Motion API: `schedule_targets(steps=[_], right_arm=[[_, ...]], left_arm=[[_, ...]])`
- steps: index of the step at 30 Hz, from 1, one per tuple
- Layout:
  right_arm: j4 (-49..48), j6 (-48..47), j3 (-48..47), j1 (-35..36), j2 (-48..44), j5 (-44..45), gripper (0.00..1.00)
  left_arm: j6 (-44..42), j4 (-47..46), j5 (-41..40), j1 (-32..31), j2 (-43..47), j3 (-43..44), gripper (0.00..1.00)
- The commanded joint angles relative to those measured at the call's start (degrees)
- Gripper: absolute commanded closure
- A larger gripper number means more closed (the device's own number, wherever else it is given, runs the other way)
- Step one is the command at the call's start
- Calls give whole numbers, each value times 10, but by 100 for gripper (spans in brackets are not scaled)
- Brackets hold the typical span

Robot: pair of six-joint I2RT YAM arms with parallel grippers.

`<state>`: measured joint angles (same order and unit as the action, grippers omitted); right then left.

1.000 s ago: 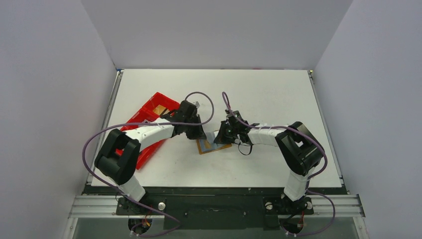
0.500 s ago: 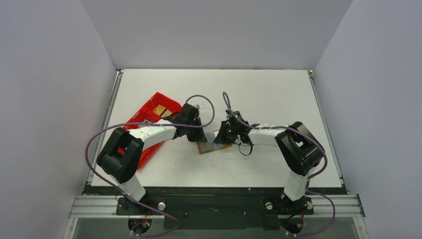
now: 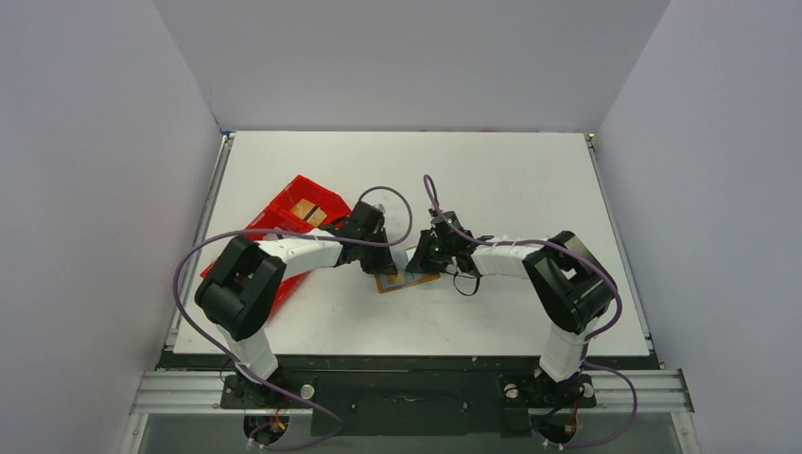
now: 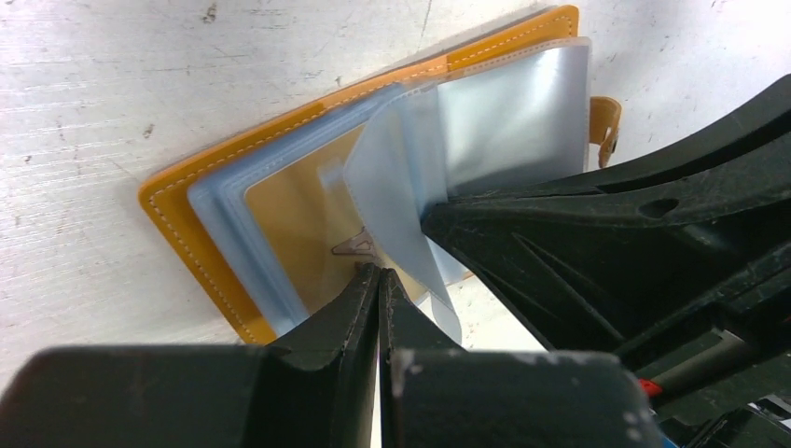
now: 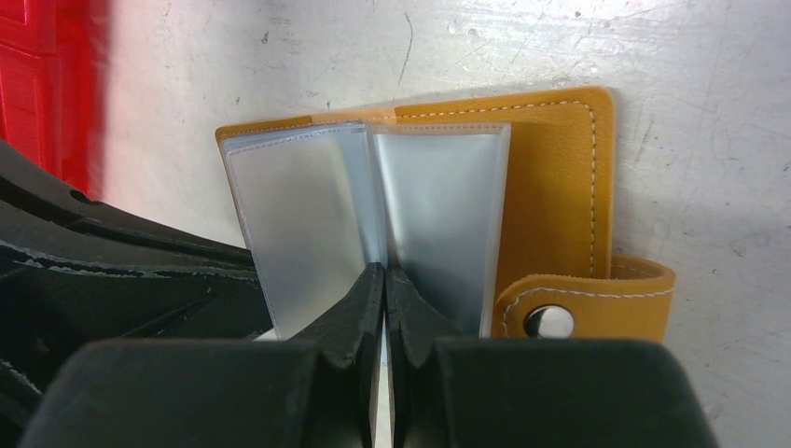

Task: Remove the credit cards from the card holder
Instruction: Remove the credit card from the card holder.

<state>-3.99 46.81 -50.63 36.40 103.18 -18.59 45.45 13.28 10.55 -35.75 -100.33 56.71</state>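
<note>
The tan card holder [image 3: 398, 282] lies open on the table between both grippers, its snap tab [image 5: 597, 303] at the right. Clear sleeves fan up from its spine, and their pale blue-grey pages show as stacked layers. In the right wrist view two grey sleeve pages [image 5: 297, 219] stand apart. My left gripper [image 4: 378, 272] is shut, its tips pressing on the sleeve over the holder's tan left half. My right gripper [image 5: 384, 269] is shut too, its tips at the fold between the sleeve pages. Nothing shows between either pair of jaws.
A long red tray [image 3: 281, 219] lies to the left under the left arm, with a tan item inside [image 3: 305, 208]. The two arms nearly meet over the holder. The tray's red wall [image 5: 42, 75] shows in the right wrist view.
My left arm swung its elbow to the right, and its gripper came down and toward the holder's left half. The right arm and the holder have stayed put.
</note>
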Motion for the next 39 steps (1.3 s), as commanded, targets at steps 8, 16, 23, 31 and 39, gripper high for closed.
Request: schedule_targets(steps=[8, 16, 23, 31, 39], right_arm=[[71, -24, 9, 5, -16, 30, 99], [145, -30, -30, -4, -88, 51, 65], [221, -42, -42, -15, -144, 102, 61], [257, -51, -30, -30, -208, 141, 61], [271, -57, -22, -35, -230, 153, 62]], left_arm=[[6, -33, -4, -9, -23, 19, 100], [11, -43, -2, -11, -28, 22, 100], [11, -47, 0, -20, -39, 39, 100], [6, -42, 1, -41, -63, 85, 100], [1, -37, 4, -55, -99, 126, 100]])
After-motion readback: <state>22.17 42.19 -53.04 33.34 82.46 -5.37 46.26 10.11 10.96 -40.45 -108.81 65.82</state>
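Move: The loose clear page I am turning leans over just beyond my left fingertips, its middle about 1 cm right and 2 cm ahead at table height. The gold card lies in the pocket roughly 1 cm left and 1 cm ahead of those tips, and the strap about 9 cm right and 2 cm ahead. From my right hand, the page is some 2 cm left and 1 cm ahead, the gold card about 4 cm left, level with it. With my left fingers shut and kept low, I sweep about 5.5 cm to the right, slightly forward towards the end, from the gold card past the spine, pushing the clear page over with the tips. Meanwhile my right fingers come off the sleeves, part a good third of the way, and lift up and right, roughly 7 cm each, tipping more steeply down. ##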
